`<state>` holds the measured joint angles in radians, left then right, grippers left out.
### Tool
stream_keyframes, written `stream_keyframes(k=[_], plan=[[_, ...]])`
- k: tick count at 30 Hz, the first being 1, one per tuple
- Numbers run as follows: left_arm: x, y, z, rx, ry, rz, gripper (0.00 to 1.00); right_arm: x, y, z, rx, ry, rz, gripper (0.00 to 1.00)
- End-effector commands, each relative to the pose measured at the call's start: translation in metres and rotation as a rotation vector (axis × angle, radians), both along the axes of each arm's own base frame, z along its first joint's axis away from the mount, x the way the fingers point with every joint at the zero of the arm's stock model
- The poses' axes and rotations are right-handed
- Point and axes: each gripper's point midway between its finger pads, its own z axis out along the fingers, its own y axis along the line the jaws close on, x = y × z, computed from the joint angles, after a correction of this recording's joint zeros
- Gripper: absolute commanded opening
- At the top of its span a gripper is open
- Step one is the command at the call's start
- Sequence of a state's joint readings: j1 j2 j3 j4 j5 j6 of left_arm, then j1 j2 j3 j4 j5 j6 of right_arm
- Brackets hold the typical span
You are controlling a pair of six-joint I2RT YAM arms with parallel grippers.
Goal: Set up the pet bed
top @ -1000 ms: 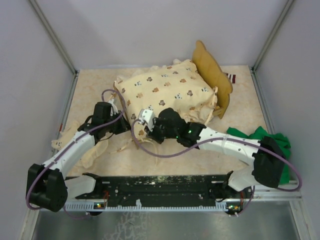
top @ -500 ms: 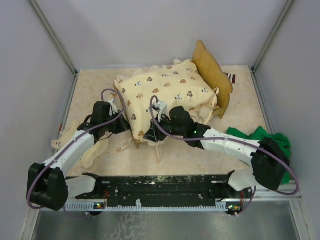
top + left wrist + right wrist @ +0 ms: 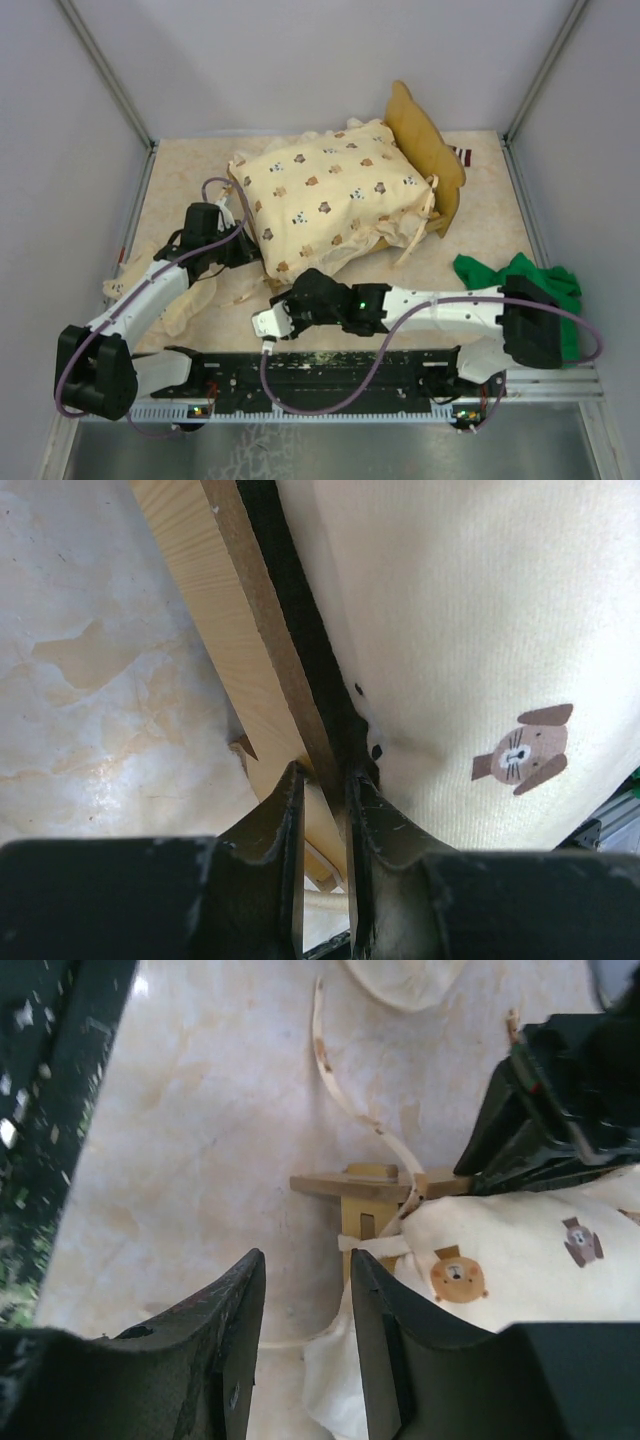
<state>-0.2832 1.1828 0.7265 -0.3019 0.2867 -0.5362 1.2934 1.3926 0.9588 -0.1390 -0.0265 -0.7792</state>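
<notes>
The pet bed (image 3: 428, 140) stands at the back of the table. Its wavy wooden headboard rises on the right, and a cream animal-print quilt (image 3: 330, 195) covers the rest. My left gripper (image 3: 252, 250) is at the bed's near-left corner. In the left wrist view that gripper (image 3: 325, 780) is shut on the light-wood side rail (image 3: 240, 660), with the quilt (image 3: 470, 630) just beside it. My right gripper (image 3: 262, 325) hovers low over the table in front of the bed. The right wrist view shows that gripper (image 3: 307, 1260) open and empty, with a bed leg (image 3: 360, 1185) and a loose tie strap (image 3: 340, 1090) beyond it.
A green cloth (image 3: 530, 285) lies bunched at the right edge behind the right arm. Cream fabric (image 3: 185, 300) is spread under the left arm at the table's left side. Grey walls close in the table on three sides. A black rail (image 3: 320, 370) runs along the near edge.
My right gripper has opened and pulled back from the quilt's front edge toward the near side of the table. The left gripper has kept its hold on the rail.
</notes>
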Motion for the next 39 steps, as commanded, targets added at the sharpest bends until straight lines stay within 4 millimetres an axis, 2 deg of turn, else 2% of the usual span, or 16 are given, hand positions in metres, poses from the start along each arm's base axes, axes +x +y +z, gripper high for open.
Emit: stream_keyframes(k=[1, 8, 15, 17, 18, 20, 21, 25, 34, 39], plan=[[-0.009, 0.003, -0.02, 0.03, 0.038, -0.036, 0.18, 0.029, 0.006, -0.007, -0.138, -0.285, 0.038, 0.4], [-0.011, 0.002, -0.024, 0.023, 0.053, -0.047, 0.18, 0.055, -0.008, -0.024, -0.269, -0.387, -0.069, 0.39], [-0.012, 0.002, -0.026, 0.021, 0.067, -0.054, 0.18, 0.069, -0.022, -0.032, -0.364, -0.431, -0.131, 0.38], [-0.012, 0.002, -0.026, 0.021, 0.07, -0.053, 0.18, 0.075, -0.026, -0.035, -0.392, -0.451, -0.151, 0.31], [-0.012, 0.002, -0.027, 0.023, 0.07, -0.053, 0.18, 0.077, -0.027, -0.036, -0.399, -0.457, -0.16, 0.24], [-0.012, 0.002, -0.027, 0.026, 0.07, -0.051, 0.18, 0.081, -0.029, -0.033, -0.397, -0.464, -0.178, 0.02], [-0.012, 0.003, -0.027, 0.029, 0.07, -0.049, 0.18, 0.082, -0.03, -0.031, -0.392, -0.467, -0.186, 0.0], [-0.012, 0.006, -0.028, 0.042, 0.072, -0.04, 0.18, 0.077, -0.033, -0.018, -0.344, -0.422, -0.211, 0.0], [-0.012, 0.006, -0.029, 0.038, 0.077, -0.031, 0.19, 0.053, -0.033, 0.017, -0.066, -0.223, -0.23, 0.0], [-0.011, 0.006, -0.028, 0.034, 0.077, -0.032, 0.19, 0.041, -0.034, 0.025, -0.004, -0.157, -0.183, 0.0]])
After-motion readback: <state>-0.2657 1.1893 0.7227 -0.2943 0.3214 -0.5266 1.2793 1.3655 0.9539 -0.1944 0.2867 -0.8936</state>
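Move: Down and forward of the right hand hangs the sheet's pale near-side skirt, about 7 cm ahead, 4 cm to the right and 6 cm lower. The bed's corner post stands some 5 cm ahead of that hand, 4 cm left and 8 cm down, and a tie trails across the table roughly 10 cm beneath it. From the left hand, the skirt lies about 6 cm back, 7 cm right and a little lower. Dipping about 5 cm with open fingers, the right hand then slides on forward, some 7 cm in all, and 4 cm right to the skirt beside the post, its fingers swinging roughly 35 degrees forward and steeper down. The fingers shut there and the hand rises about 7 cm, easing slightly back. The left hand stays put, still gripping the foot board. ##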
